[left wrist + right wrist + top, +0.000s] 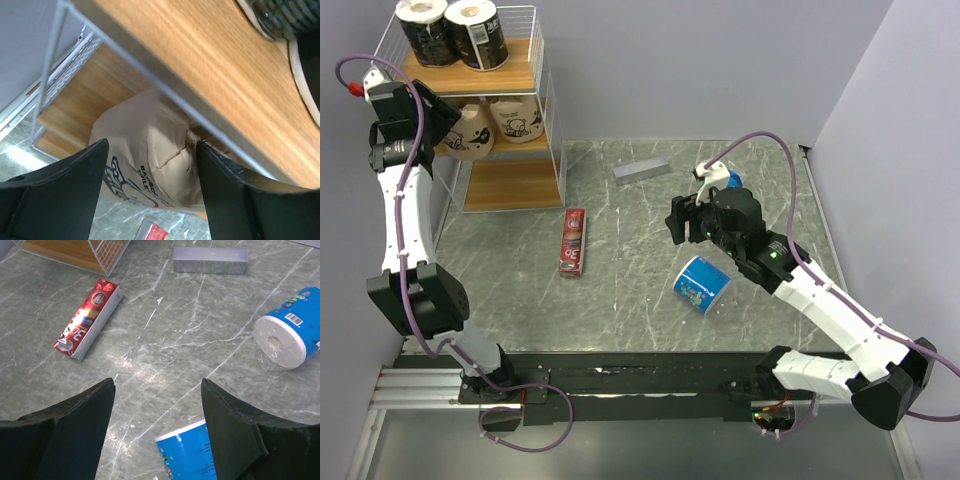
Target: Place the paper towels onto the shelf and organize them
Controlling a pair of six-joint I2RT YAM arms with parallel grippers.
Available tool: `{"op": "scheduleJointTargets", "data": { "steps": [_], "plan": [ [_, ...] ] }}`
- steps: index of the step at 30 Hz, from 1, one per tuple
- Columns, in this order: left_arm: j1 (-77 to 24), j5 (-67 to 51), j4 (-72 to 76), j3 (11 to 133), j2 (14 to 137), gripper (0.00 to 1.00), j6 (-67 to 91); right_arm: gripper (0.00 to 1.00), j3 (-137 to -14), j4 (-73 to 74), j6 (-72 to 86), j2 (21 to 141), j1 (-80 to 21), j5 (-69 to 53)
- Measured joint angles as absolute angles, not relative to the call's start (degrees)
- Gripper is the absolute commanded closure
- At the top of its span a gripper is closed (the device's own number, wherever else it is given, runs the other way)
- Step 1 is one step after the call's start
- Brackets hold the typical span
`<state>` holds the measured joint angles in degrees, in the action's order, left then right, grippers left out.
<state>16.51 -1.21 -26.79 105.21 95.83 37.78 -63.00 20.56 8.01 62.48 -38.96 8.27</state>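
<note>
The shelf [510, 185] stands at the far left. Two black paper towels [425, 30] [478, 32] sit on its top board, and two tan printed ones [470, 135] [517, 118] on the middle board. My left gripper [445, 128] is open at the middle board, its fingers on either side of a tan roll [150, 150] under the top board [200, 60]. One blue-and-white roll [702, 284] lies on the table below my open right gripper [678, 222]. Another blue roll [732, 180] is partly hidden behind that arm. In the right wrist view the near roll [195, 452] lies below the empty gripper [157, 390] and the other roll [282, 340] lies to the right.
A flat red box [574, 243] [87, 320] lies on the marble table in front of the shelf. A grey bar [641, 169] [210, 260] lies further back. Walls close in on the left, the back and the right.
</note>
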Motion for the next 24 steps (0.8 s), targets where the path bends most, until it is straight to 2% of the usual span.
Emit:
{"op": "scheduleJointTargets", "data": {
  "steps": [8,16,24],
  "plan": [
    [16.51,0.91,-26.61,99.66,87.66,0.24,35.35,0.23,-63.00,20.56,8.10,60.93,-38.96,7.46],
    [16.51,1.37,-25.06,93.93,82.59,0.41,34.33,0.23,-63.00,20.53,8.54,59.75,-38.96,6.87],
    [16.51,1.15,-24.56,86.30,82.91,0.47,35.16,0.23,-63.00,20.51,8.75,59.72,-38.96,6.35]
  ]
}}
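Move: The brown paper roll at the left of the middle shelf lies between and just beyond the left hand's open fingers, its middle about 5 cm ahead, 4 cm right and 5 cm below. The second brown roll stands some 11 cm farther right of it and 2 cm farther out; the right-hand black roll sits on the shelf above, roughly 8 cm ahead of the hand, 9 cm right and 16 cm up. From the right hand, the first brown roll is about 24 cm ahead, 45 cm left and 3 cm higher. The left hand backs about 6 cm off the brown roll, rising, then sinks some 8 cm, fingers partly closing. ##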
